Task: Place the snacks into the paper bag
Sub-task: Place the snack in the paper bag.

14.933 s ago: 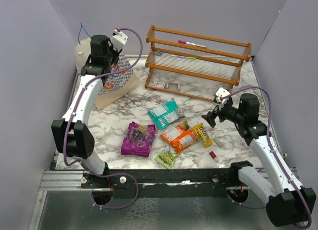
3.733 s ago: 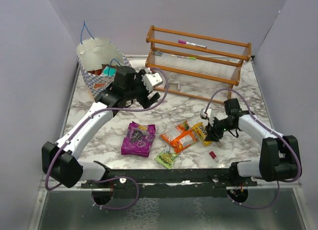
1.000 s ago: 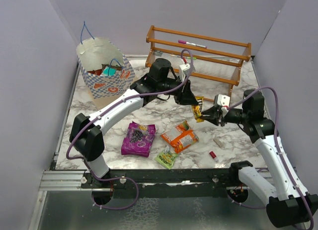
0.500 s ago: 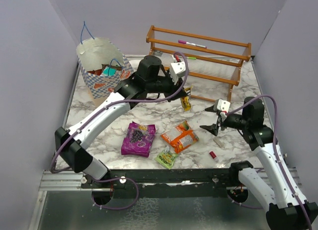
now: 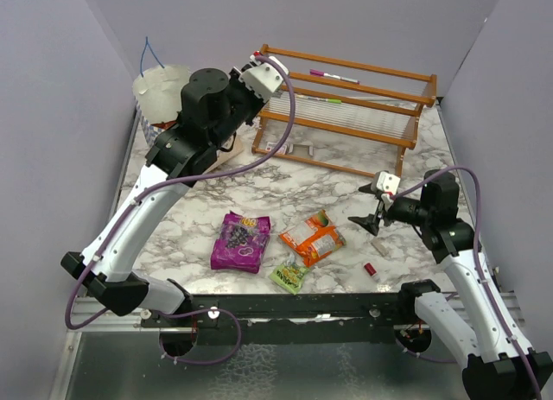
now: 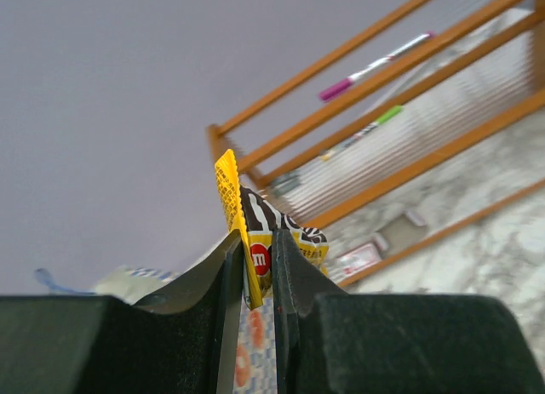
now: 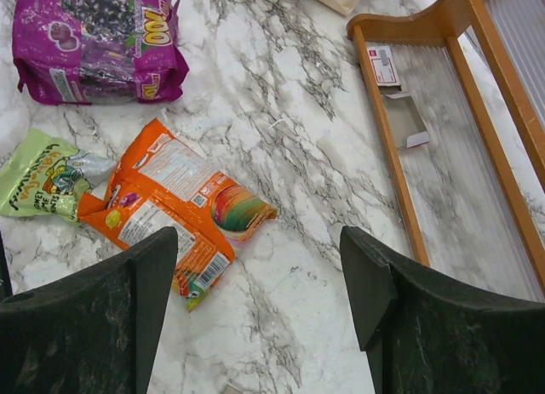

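My left gripper point(image 6: 255, 245) is shut on a yellow packet point(image 6: 255, 228) with brown print, held high beside the paper bag point(image 5: 155, 85) at the back left. In the left wrist view the bag's blue-and-white checks point(image 6: 255, 347) show just below the fingers. In the top view my left arm point(image 5: 207, 102) hides much of the bag and the packet. My right gripper point(image 5: 367, 208) is open and empty above the table, right of the orange packet point(image 5: 313, 238). The purple packet point(image 5: 240, 242) and the small light-green packet point(image 5: 289, 275) lie on the marble. The right wrist view shows the orange point(image 7: 174, 207), purple point(image 7: 98, 41) and light-green point(image 7: 43, 185) packets.
A wooden rack point(image 5: 346, 102) stands at the back, with a pink marker on its top shelf; its lower rail also shows in the right wrist view point(image 7: 396, 147). A tiny red cylinder point(image 5: 370, 269) and a small beige stick point(image 5: 380, 247) lie near my right gripper.
My left arm has swung back and left with the yellow packet, from mid-table up to the paper bag. My right gripper has stayed open and hardly moved.
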Robot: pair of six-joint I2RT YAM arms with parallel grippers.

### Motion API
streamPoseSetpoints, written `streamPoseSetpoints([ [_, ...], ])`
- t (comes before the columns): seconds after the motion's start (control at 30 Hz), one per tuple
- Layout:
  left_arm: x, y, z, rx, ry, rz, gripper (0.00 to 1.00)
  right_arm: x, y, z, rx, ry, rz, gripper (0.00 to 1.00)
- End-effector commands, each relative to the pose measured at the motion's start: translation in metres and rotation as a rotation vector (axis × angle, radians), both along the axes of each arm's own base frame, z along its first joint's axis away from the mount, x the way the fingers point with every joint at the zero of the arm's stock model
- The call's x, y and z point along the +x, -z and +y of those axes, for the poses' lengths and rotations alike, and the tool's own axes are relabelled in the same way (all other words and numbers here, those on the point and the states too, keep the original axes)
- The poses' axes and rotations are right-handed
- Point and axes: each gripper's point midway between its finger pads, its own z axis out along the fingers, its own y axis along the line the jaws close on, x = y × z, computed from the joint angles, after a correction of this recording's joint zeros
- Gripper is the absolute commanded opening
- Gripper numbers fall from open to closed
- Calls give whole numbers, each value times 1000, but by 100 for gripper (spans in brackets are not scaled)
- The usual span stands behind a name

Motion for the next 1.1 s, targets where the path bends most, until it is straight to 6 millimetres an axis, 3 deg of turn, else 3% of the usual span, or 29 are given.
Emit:
streamPoseSetpoints([
  [0.0, 11, -40, 51, 64, -230, -152, 0, 4, 0, -4, -4, 33, -25, 77],
  [0.23, 40, -53, 106, 160, -435, -246, 0, 3, 0, -4, -2, 30, -28, 78],
  [0.43, 75, -41, 161, 191, -543, -213, 0, 2, 1, -4, -2, 27, -25, 78],
  [0.77, 125, 30, 228, 213, -602, -20, 0, 2, 3, -4, -6, 29, -24, 78],
  [1.07, 136, 94, 230, 85, -493, 208, 0, 4, 5, -4, -9, 31, -17, 78],
])
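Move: The left hand still holds the yellow snack high over the table; the paper bag it is bound for has its middle about 23 cm to the left, 17 cm farther out and some 28 cm below, with the mouth at its upper end. The wooden rack is centred roughly 28 cm to this hand's right and 18 cm ahead, and the purple snack bag lies about 15 cm back and 6 cm left. From the idle right hand, the paper bag is about 55 cm left, 28 cm ahead and a little lower. Keeping its pinch on the yellow snack, the left hand sweeps about 25 cm left and some 14 cm forward, away from the rack and towards the paper bag's mouth, swinging some 35 degrees counter-clockwise so the fingers come round to face the bag. It rises about 3 cm at first, then sinks ever more steeply to finish some 8 cm lower than it began, the fingers lifting slightly early on and tipping down again as it descends. ##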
